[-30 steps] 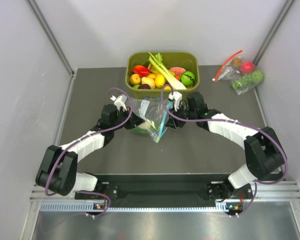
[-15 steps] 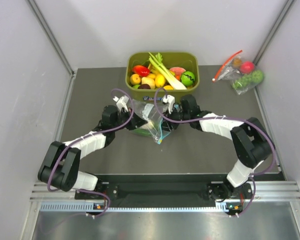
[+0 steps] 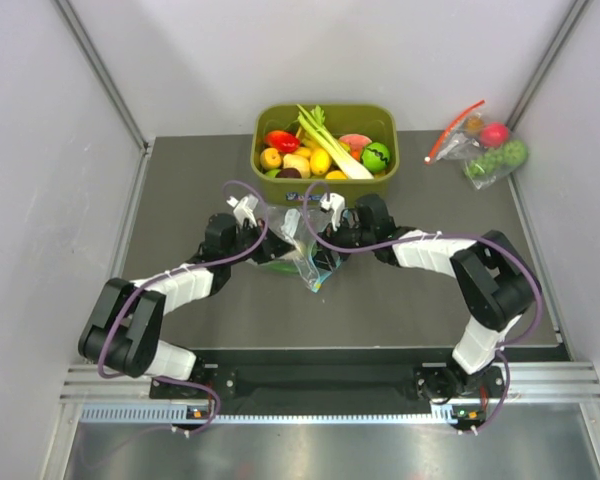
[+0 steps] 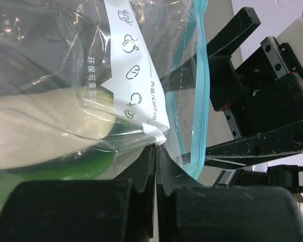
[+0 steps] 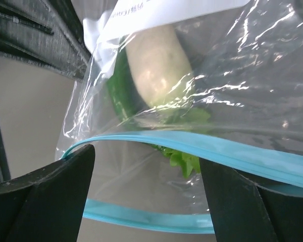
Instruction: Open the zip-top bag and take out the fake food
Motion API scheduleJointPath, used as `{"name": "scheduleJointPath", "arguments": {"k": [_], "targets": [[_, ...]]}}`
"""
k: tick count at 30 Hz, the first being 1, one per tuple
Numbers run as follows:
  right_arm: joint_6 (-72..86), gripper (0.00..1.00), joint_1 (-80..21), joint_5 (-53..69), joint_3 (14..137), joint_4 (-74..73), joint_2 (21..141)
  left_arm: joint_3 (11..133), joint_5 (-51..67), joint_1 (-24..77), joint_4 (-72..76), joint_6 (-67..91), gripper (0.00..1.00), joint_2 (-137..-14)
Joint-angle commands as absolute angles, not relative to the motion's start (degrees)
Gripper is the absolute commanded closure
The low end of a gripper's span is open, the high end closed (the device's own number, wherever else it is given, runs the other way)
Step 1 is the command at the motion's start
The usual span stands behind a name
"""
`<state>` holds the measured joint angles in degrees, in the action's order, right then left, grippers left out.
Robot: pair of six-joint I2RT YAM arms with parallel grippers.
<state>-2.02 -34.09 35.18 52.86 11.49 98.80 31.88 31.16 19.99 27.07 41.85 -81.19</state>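
Note:
The clear zip-top bag (image 3: 302, 250) hangs between my two grippers above the table's middle. My left gripper (image 4: 156, 151) is shut on the bag's plastic just below its white label patch (image 4: 136, 75). My right gripper (image 5: 146, 196) is open, its fingers (image 5: 65, 194) wide apart at the bag's mouth. The blue-green zip strip (image 5: 212, 150) is parted into two lines. Inside lie a white radish (image 5: 156, 65) and green leafy pieces (image 5: 184, 159). A long leek (image 3: 332, 150) lies in the bin.
An olive bin (image 3: 325, 112) with red, yellow and orange toy fruits stands at the back middle, just beyond the grippers. A second clear bag with a red zip strip (image 3: 485, 145) lies at the back right. Grey walls close in both sides.
My right gripper has moved left, closer to the left gripper, and the bag has bunched up between them. The left arm has barely moved.

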Motion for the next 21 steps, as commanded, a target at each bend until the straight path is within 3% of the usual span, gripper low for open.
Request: {"name": "scheduleJointPath", "arguments": {"k": [1,13,16,17,18,21], "targets": [[-1.4,0.17,-35.2,33.1,52.6,19.2,99.2,31.5,33.5,20.1,31.7,41.1,1.0,-82.7],[-0.4,0.16,-35.2,29.2,58.7,20.5,108.4,32.2,41.7,20.0,34.5,41.0,1.0,-85.4],[-0.4,0.2,-35.2,30.7,59.9,20.0,109.9,32.3,41.8,20.0,34.5,41.0,1.0,-85.7],[-0.4,0.23,-35.3,30.9,60.0,19.7,110.1,32.3,41.7,20.0,34.5,40.8,1.0,-85.8],[-0.4,0.37,-35.3,31.2,60.0,19.7,110.4,32.3,41.7,20.0,34.1,40.8,1.0,-85.9],[-0.4,0.66,-35.4,30.9,59.3,19.3,110.2,32.6,41.0,20.0,33.5,40.5,1.0,-86.1]]}}
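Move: The bagged white radish, with its leafy end towards the right hand, lies about 9 cm to that hand's left, some 3 cm ahead and 5 cm lower. The cucumber is likewise about 9 cm left, but 1 cm nearer the base than the hand and 6 cm down. The green bin's middle stands roughly 24 cm straight ahead. From the left hand, the radish is some 4 cm ahead, 1 cm right and 8 cm below. Right hand goes 4 cm forward and down at the bag's mouth, half closing; left, still pinching, eases back-right. ##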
